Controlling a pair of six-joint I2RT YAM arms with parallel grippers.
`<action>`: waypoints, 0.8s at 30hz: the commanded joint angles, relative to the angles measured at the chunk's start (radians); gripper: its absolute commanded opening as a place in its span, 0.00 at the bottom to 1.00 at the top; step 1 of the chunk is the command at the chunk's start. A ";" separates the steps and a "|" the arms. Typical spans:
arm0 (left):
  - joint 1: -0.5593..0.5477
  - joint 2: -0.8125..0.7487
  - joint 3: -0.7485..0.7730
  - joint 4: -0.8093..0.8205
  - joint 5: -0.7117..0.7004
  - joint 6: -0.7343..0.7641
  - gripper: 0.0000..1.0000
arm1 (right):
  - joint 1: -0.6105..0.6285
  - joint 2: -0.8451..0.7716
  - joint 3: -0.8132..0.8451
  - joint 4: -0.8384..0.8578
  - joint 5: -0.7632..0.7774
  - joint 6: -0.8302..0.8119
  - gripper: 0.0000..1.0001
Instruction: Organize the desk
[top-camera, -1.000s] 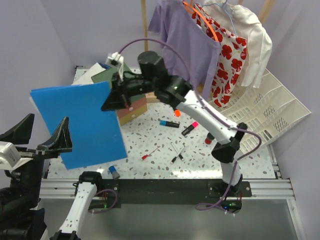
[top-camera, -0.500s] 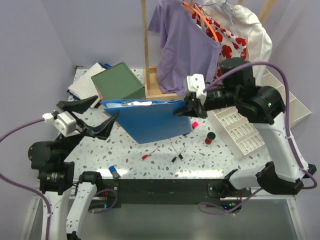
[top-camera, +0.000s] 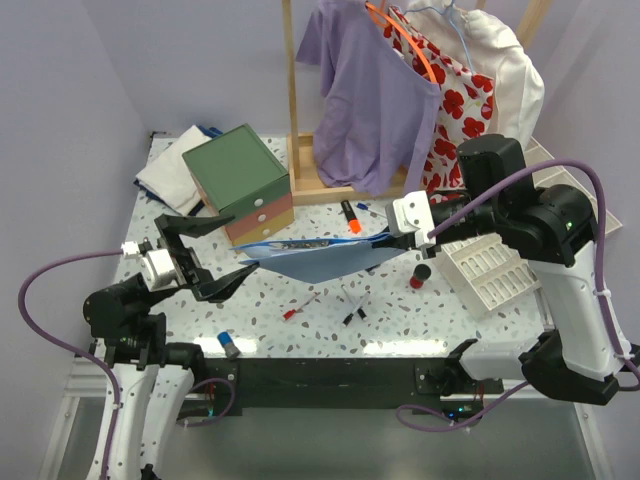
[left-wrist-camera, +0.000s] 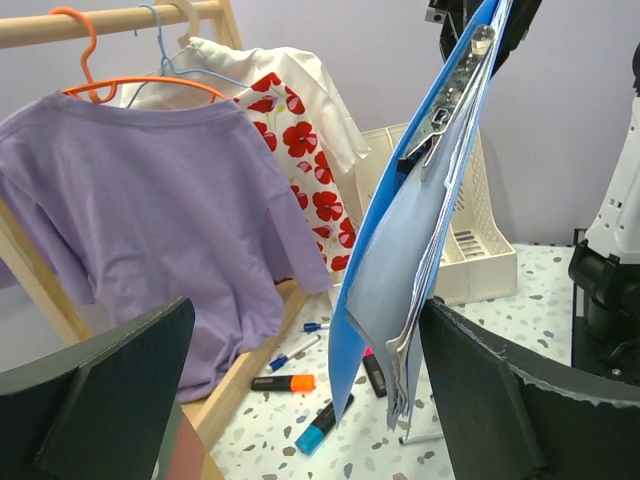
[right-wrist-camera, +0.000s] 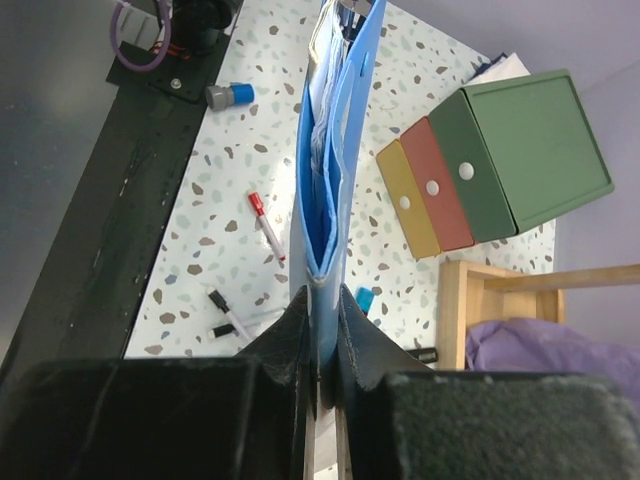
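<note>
My right gripper (top-camera: 396, 240) is shut on the spine end of a blue folder (top-camera: 320, 255) stuffed with papers, holding it edge-on above the speckled white desk (top-camera: 300, 335). The right wrist view shows both fingers pinching that folder (right-wrist-camera: 335, 180) at my right gripper (right-wrist-camera: 322, 305). At the folder's free left end my left gripper (top-camera: 226, 250) stands wide open. Seen from the left wrist, the folder (left-wrist-camera: 400, 270) hangs between the fingers of my left gripper (left-wrist-camera: 305, 395), close to the right finger (left-wrist-camera: 500, 400), and I cannot tell whether it touches.
A green box with red and yellow drawers (top-camera: 240, 175) stands at the back left. To the right of it is a wooden rack with a purple shirt (top-camera: 365, 90). The white slotted tray (top-camera: 482, 262) lies at the right. Markers and pens (top-camera: 352, 303), an orange highlighter (top-camera: 351, 217) and a blue-capped item (top-camera: 228, 344) are scattered about.
My right arm has swung the folder from the left side towards the middle and turned it to lie edge-on. My left gripper came down and now flanks its free end.
</note>
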 joint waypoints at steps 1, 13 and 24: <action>0.003 -0.037 -0.026 -0.012 0.003 0.048 1.00 | 0.005 0.000 0.096 -0.096 -0.122 -0.093 0.00; -0.005 -0.052 -0.162 0.375 0.095 -0.292 0.99 | 0.006 0.077 0.131 -0.120 -0.168 -0.160 0.00; -0.036 0.023 -0.228 0.710 0.131 -0.544 0.65 | -0.029 0.174 0.174 -0.109 -0.257 -0.113 0.00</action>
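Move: The blue folder, still pinched at its right end by the right hand, has its middle about 14 cm right of the open left hand, 3 cm back and roughly level. From the right hand that middle is some 13 cm left, 2 cm back and 5 cm below. Far under the left hand, the red marker lies about 10 cm ahead and 10 cm right; the drawer box stands some 30 cm ahead, 3 cm left. The folder's free end is fed into the open left gripper: the right hand, keeping its pinch, rises about 2 cm and sinks again while carrying it some 4 cm left and a little forward. The left hand shifts about 5 cm back, also sinking and edging right, turns roughly 15 degrees clockwise to bring its fingers either side of the folder, then starts closing. ##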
